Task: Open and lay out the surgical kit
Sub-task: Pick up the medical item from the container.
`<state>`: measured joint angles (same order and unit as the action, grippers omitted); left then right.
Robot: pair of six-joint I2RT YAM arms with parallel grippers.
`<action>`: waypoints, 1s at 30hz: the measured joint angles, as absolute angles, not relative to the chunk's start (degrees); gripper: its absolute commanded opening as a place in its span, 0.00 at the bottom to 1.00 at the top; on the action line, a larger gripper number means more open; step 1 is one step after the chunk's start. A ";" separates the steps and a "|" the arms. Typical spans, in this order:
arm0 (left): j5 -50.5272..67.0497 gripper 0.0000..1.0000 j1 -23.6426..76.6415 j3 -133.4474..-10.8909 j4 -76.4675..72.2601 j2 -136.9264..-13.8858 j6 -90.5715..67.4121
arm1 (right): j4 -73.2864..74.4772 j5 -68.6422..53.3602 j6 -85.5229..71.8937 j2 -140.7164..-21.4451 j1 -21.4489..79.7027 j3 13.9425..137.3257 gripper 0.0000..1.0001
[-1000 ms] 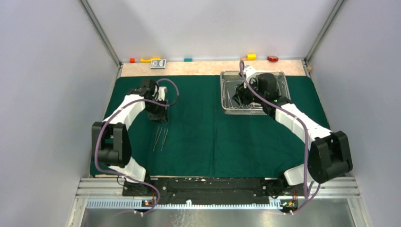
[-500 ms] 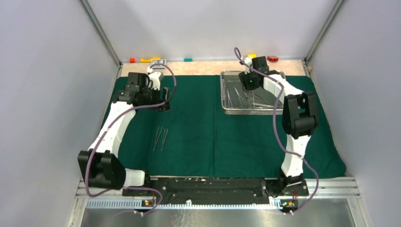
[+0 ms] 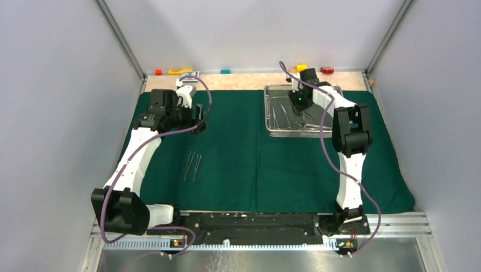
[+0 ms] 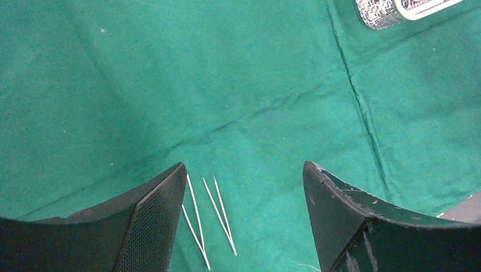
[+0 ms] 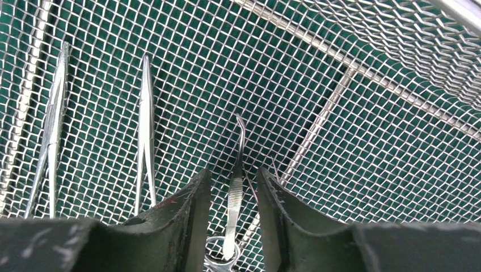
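Observation:
The dark green cloth (image 3: 244, 164) lies spread flat. Two slim steel tweezers (image 3: 193, 166) rest side by side on its left half; in the left wrist view these tweezers (image 4: 218, 212) lie below my left gripper (image 4: 244, 165), which is open wide and holds nothing. From above, the left gripper (image 3: 197, 123) hovers behind the tweezers. The wire-mesh tray (image 3: 266, 113) sits at the back right. My right gripper (image 3: 294, 110) reaches into it. Its jaws (image 5: 234, 171) straddle curved-tip tweezers (image 5: 238, 153) with a small gap on each side. Two more instruments (image 5: 146, 113) lie to the left.
Small coloured blocks (image 3: 226, 71) line the wooden strip behind the cloth, beside a small grey item (image 3: 190, 75). Frame posts and grey walls close in both sides. A ring handle (image 5: 218, 249) lies under the right jaws. A tray corner (image 4: 391, 8) shows in the left wrist view.
The left gripper opened wide and pulled back from the two tweezers on the cloth. The right arm swung its elbow inward, and its jaws narrowed around the curved tweezers in the tray.

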<state>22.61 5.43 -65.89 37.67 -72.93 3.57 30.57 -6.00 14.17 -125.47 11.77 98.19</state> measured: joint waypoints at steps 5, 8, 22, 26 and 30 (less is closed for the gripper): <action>23.46 0.81 5.43 -65.87 36.71 -73.12 3.25 | 30.85 -6.57 14.20 -126.43 11.77 99.46 0.20; 23.88 0.81 5.43 -65.87 36.27 -73.41 3.07 | 30.98 -7.01 13.91 -126.52 11.75 99.68 0.11; 24.75 0.80 5.43 -65.82 33.30 -75.81 3.01 | 30.85 -7.62 12.05 -126.50 11.35 100.31 0.00; 26.00 0.80 5.43 -65.82 31.35 -75.81 3.01 | 30.87 -7.97 11.46 -124.90 11.33 100.25 0.00; 28.27 0.79 5.82 -65.82 28.95 -75.99 2.92 | 30.72 -9.02 10.70 -120.90 11.33 100.16 0.00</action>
<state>28.27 5.82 -65.82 28.95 -75.99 2.92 30.72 -9.02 10.70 -120.90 11.33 100.16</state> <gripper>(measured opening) 0.797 0.015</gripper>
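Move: The medical item, a slim bent-tipped tool, lies right between the right hand's open fingers, level in forward and sideways, its middle about 1 cm below. On the container floor the nearer forceps lie some 5 cm to this hand's left and 1 cm back, the outer forceps 10 cm left and 3 cm back, and the scissors 5 cm right and 6 cm back. From the left hand, the item is roughly 18 cm ahead, 38 cm right and 17 cm below. Edging barely 1 cm forward while staying low over the mesh, the right hand shuts its half-open fingers and pinches the item by the upper part of its handle. Then it goes up, slowly at first and then fast, about 5 cm in all, with a slight wrist tilt. Meanwhile the empty left hand, fingers still open, drifts some 3 cm forward and right towards the container. ##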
